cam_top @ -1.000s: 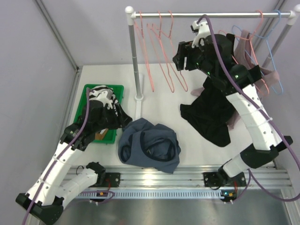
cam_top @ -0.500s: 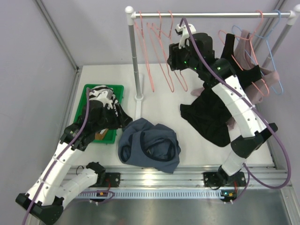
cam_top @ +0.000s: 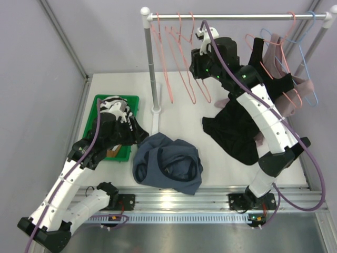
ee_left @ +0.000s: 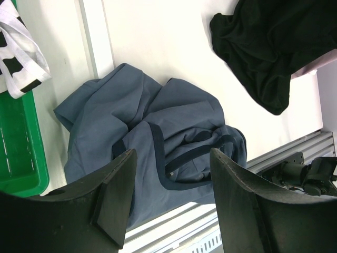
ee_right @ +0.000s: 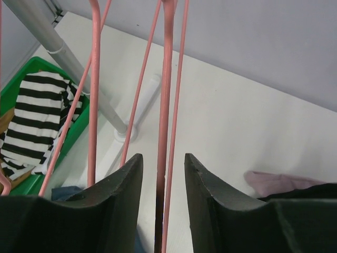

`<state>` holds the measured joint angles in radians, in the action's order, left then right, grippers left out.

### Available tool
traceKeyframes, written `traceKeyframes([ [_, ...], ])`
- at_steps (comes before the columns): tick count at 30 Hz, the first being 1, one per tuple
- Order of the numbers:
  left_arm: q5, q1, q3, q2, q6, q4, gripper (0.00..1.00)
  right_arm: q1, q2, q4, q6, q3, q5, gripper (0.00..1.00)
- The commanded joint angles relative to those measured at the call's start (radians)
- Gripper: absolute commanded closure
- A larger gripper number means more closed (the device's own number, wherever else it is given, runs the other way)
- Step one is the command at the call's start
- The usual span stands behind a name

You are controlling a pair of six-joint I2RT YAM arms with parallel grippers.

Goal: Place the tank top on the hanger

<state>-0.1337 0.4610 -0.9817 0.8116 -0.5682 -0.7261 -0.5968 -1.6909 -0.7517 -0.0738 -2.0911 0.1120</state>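
The slate-blue tank top [cam_top: 168,164] lies crumpled on the white table near the front rail, also seen in the left wrist view [ee_left: 158,142]. My left gripper [cam_top: 138,134] hovers open above its left side [ee_left: 171,154], holding nothing. My right gripper [cam_top: 195,60] is up at the rack among the pink hangers. One salmon-pink hanger [cam_top: 191,23] has its thick wire [ee_right: 167,79] running between the right gripper's jaws [ee_right: 162,156]. A small gap shows on each side of the wire, so the jaws are not pressed on it.
A metal rail [cam_top: 237,17] on a post [cam_top: 150,63] carries other pink hangers [cam_top: 168,58], a hung black garment [cam_top: 237,129], a mauve top [cam_top: 295,100] and a light-blue hanger [cam_top: 310,79]. A green bin [cam_top: 102,103] holds a striped garment [cam_top: 117,108].
My right arm swung left along the rail to the pink hangers, and its jaws narrowed around one hanger's wire. The left arm and the tank top stayed put.
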Motion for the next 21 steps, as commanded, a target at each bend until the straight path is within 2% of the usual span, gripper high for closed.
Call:
traceKeyframes([
  [1, -0.003, 0.004, 0.001, -0.012, 0.018, 0.019, 0.37, 0.009, 0.019, 0.012, 0.019, -0.053, 0.018, 0.64],
  [4, -0.003, 0.004, 0.005, -0.012, 0.014, 0.019, 0.37, 0.011, 0.014, 0.002, 0.022, -0.069, 0.021, 0.67],
  [7, -0.003, 0.004, 0.008, -0.014, 0.011, 0.022, 0.37, 0.011, 0.011, -0.003, 0.026, -0.076, 0.021, 0.75],
  [12, -0.009, 0.004, 0.008, -0.008, 0.011, 0.024, 0.37, 0.011, 0.0, -0.015, 0.031, -0.093, 0.031, 0.99],
  [21, -0.009, 0.004, 0.005, -0.011, 0.013, 0.019, 0.38, 0.008, 0.017, 0.021, 0.032, -0.103, 0.069, 1.0],
])
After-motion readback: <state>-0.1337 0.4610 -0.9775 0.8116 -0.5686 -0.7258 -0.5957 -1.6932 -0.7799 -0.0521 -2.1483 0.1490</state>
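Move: The near arm of the rightmost empty pink hanger stands between the right hand's open fingers, about 1 cm ahead of the hand point and level with it. The middle pink hanger is some 5 cm to the left, level; the rail runs about 10 cm farther out and 16 cm higher. The tank top lies on the table roughly 21 cm back, 12 cm left and 38 cm below. From the left hand, that hanger arm is some 19 cm ahead, 24 cm right and 15 cm up. Rising gently by just under 2 cm, with about 1 cm of drift to its right, the right hand shuts its fingers from roughly a third open and pinches the near arm of the rightmost pink hanger between the pads. The wrist keeps its slant, pointing ahead, left and a little down; the fingers are shut well before the rise ends. ##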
